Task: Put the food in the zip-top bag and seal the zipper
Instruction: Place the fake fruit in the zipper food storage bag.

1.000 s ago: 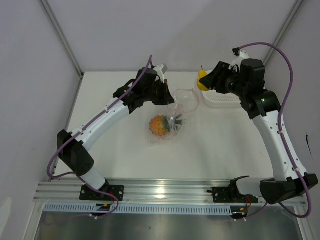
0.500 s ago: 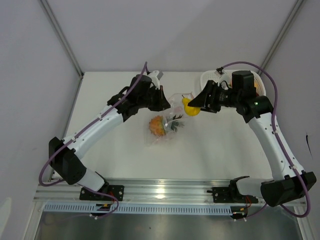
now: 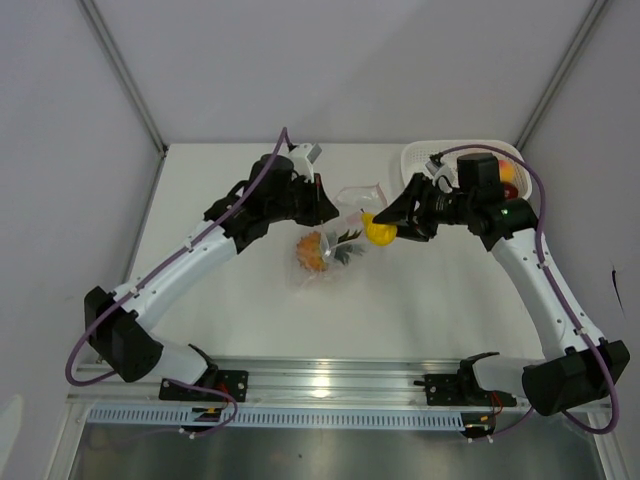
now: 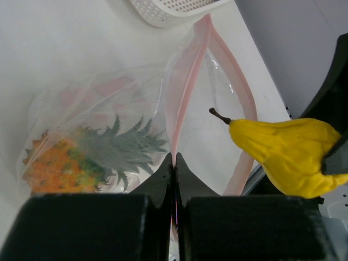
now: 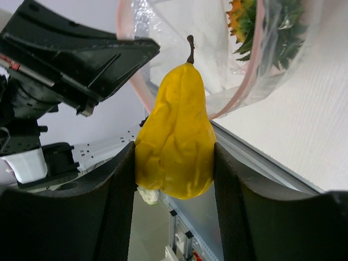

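Observation:
The clear zip-top bag [image 3: 340,232] lies mid-table with the orange pineapple [image 3: 316,250] inside it. My left gripper [image 3: 330,207] is shut on the near side of the pink zipper [image 4: 187,81] and holds the mouth up and open. In the left wrist view the fingers [image 4: 187,176] pinch the strip, with the pineapple [image 4: 60,166] showing through the plastic. My right gripper [image 3: 397,224] is shut on a yellow pear-shaped fruit [image 3: 379,231]. That fruit [image 5: 175,136] points stem-first at the bag's mouth [image 5: 255,60], just outside it.
A white mesh basket [image 3: 418,165] stands at the back right. It holds a dark red fruit [image 3: 511,190] and an orange-yellow one [image 3: 503,172], partly hidden by my right arm. The basket's rim [image 4: 168,8] lies just beyond the bag.
My right arm has carried the yellow fruit from beside the basket leftward and down to the bag's mouth. My left arm has shifted slightly, still pinching the zipper edge.

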You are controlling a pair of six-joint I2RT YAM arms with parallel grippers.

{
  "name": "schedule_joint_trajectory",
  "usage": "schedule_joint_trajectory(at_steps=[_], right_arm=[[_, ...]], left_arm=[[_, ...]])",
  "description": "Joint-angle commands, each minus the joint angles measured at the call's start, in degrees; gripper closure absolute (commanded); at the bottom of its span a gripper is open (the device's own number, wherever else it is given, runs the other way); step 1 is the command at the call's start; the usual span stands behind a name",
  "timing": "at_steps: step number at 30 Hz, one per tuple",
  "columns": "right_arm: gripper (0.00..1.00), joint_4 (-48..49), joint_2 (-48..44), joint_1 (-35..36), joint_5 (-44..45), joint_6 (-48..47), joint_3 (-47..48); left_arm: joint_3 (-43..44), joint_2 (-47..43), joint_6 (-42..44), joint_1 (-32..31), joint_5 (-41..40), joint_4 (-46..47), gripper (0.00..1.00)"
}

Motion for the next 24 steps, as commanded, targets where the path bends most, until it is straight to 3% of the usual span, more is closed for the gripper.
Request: schedule_joint_trajectory(at_steps=[1, 18, 24], right_arm=[[0.7, 1.4, 0.3, 0.2, 3.3, 3.2, 0.9], [0.68, 9.6, 3.8, 5.3, 21.1, 16.6, -0.5], [0.68, 9.5, 5.4, 9.2, 26.1, 14.9, -1.6]], left_arm=[[-0.5, -2.8, 1.0, -0.4, 2.6, 3.8, 1.0], [-0.8, -3.3, -0.5, -3.2, 5.7, 6.4, 0.99], [0.8, -3.2, -0.6, -3.7, 6.1, 5.6, 0.99]])
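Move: The right hand holds the yellow pear, stem end to the left; the bag's open mouth lies about 6 cm to its left, 4 cm ahead and 4 cm below. The bagged pineapple lies on the table, some 14 cm left of the right hand, 2 cm ahead and 20 cm down. The left hand already pinches the mouth's rim, with the mouth's middle about 5 cm to its right, level ahead and 1 cm below. Turning clockwise, right hand carries the pear 5 cm forward-down into the mouth; left draws the rim back-right. ##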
